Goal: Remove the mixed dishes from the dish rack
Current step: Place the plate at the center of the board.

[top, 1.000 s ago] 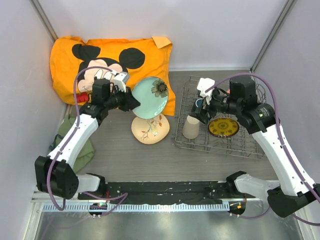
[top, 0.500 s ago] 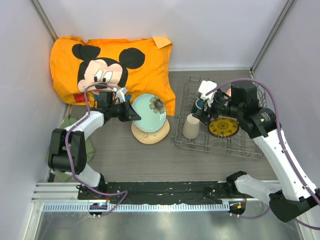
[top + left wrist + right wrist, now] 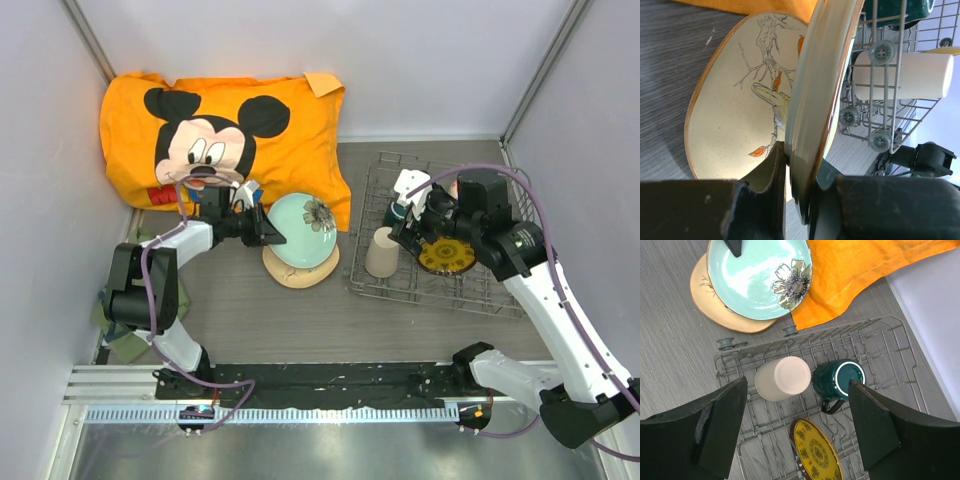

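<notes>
My left gripper [image 3: 268, 232] [image 3: 800, 170] is shut on the rim of the pale-green plate [image 3: 305, 230] [image 3: 820, 75]. The plate hangs tilted just over the cream floral plate [image 3: 300, 270] [image 3: 735, 115], which lies flat on the table. In the dish rack [image 3: 480, 290] [image 3: 880, 350] stand an upturned beige cup [image 3: 382, 252] [image 3: 785, 377], a dark teal mug [image 3: 840, 380] and a yellow patterned dish [image 3: 447, 255] [image 3: 815, 450] on edge. My right gripper [image 3: 403, 222] [image 3: 797, 425] hovers open above the cup and mug, holding nothing.
An orange Mickey Mouse pillow [image 3: 230, 130] fills the far left, its corner reaching beside the rack [image 3: 855, 270]. A green cloth [image 3: 125, 300] lies by the left wall. Walls close in on the left, back and right.
My left gripper has brought the green plate down and nearer, over the cream plate, with the arm folding back. The right gripper shifted slightly over the rack, still open.
</notes>
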`<state>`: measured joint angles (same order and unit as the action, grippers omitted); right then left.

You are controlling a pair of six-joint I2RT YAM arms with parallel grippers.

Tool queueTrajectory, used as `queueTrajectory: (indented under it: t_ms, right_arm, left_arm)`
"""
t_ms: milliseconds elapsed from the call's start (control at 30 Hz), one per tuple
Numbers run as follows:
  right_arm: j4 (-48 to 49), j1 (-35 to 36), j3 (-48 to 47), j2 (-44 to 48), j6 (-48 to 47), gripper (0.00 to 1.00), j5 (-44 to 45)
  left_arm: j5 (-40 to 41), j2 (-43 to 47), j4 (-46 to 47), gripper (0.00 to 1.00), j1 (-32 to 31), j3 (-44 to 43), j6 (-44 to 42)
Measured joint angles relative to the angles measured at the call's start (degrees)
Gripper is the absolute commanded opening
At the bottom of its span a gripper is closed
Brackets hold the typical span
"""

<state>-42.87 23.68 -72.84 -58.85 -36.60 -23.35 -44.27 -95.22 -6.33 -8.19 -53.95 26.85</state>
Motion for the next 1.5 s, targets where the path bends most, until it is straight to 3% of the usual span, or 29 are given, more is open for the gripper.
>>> queueTrajectory:
  t_ms: [333, 733, 933, 1167, 1500]
  right_arm:
    - [0.31, 0.0, 1.75, 1.46, -1.11, 0.86, 2.45]
    - [1.68, 0.0, 6.84, 2.93, -3.61, 0.86, 7.91]
    - [1.95, 0.0, 8.17, 3.87, -4.11, 0.86, 9.38]
    - [2.14, 0.0, 9.14, 3.87, -4.26, 0.86, 9.92]
    - [2.21, 0.0, 10.67, 4.61, -4.74, 0.86, 10.01]
  left_arm:
    - [-0.44, -1.4, -0.9, 0.03, 0.02, 0.98, -0.83]
    - [-1.55, -2.08, -2.8, 0.2, 0.02, 0.98, -3.78]
    - [-2.27, -2.08, -4.15, 0.36, 0.09, 0.92, -6.03]
    - [-1.55, -2.08, -7.06, 0.65, 0.07, 0.83, -8.68]
    - [0.24, -1.88, -10.16, 0.73, 0.04, 0.31, -11.5]
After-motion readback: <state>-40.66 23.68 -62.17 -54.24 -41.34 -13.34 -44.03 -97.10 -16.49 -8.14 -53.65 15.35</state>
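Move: The left hand pinches the tilted green plate by its rim; the beige plate it is going down onto has its middle about 6 cm to the hand's right, 3 cm back and 5 cm below. The beige cup in the rack is some 22 cm right and 3 cm back of this hand. From the empty right hand, the yellow plate stands about 10 cm right, 2 cm ahead and 20 cm lower; the beige cup is roughly 3 cm left and 1 cm ahead, the teal mug 11 cm ahead and 1 cm right, both some 22 cm below. Still pinching the green plate's rim, the left hand eases down and back, about 3 cm each way, setting the plate onto the beige one; in the second half its fingers open wide and let go while it stays at the rim. The open right hand sinks about 5 cm and shifts 3.5 cm right, towards the yellow plate, tilting slightly. ##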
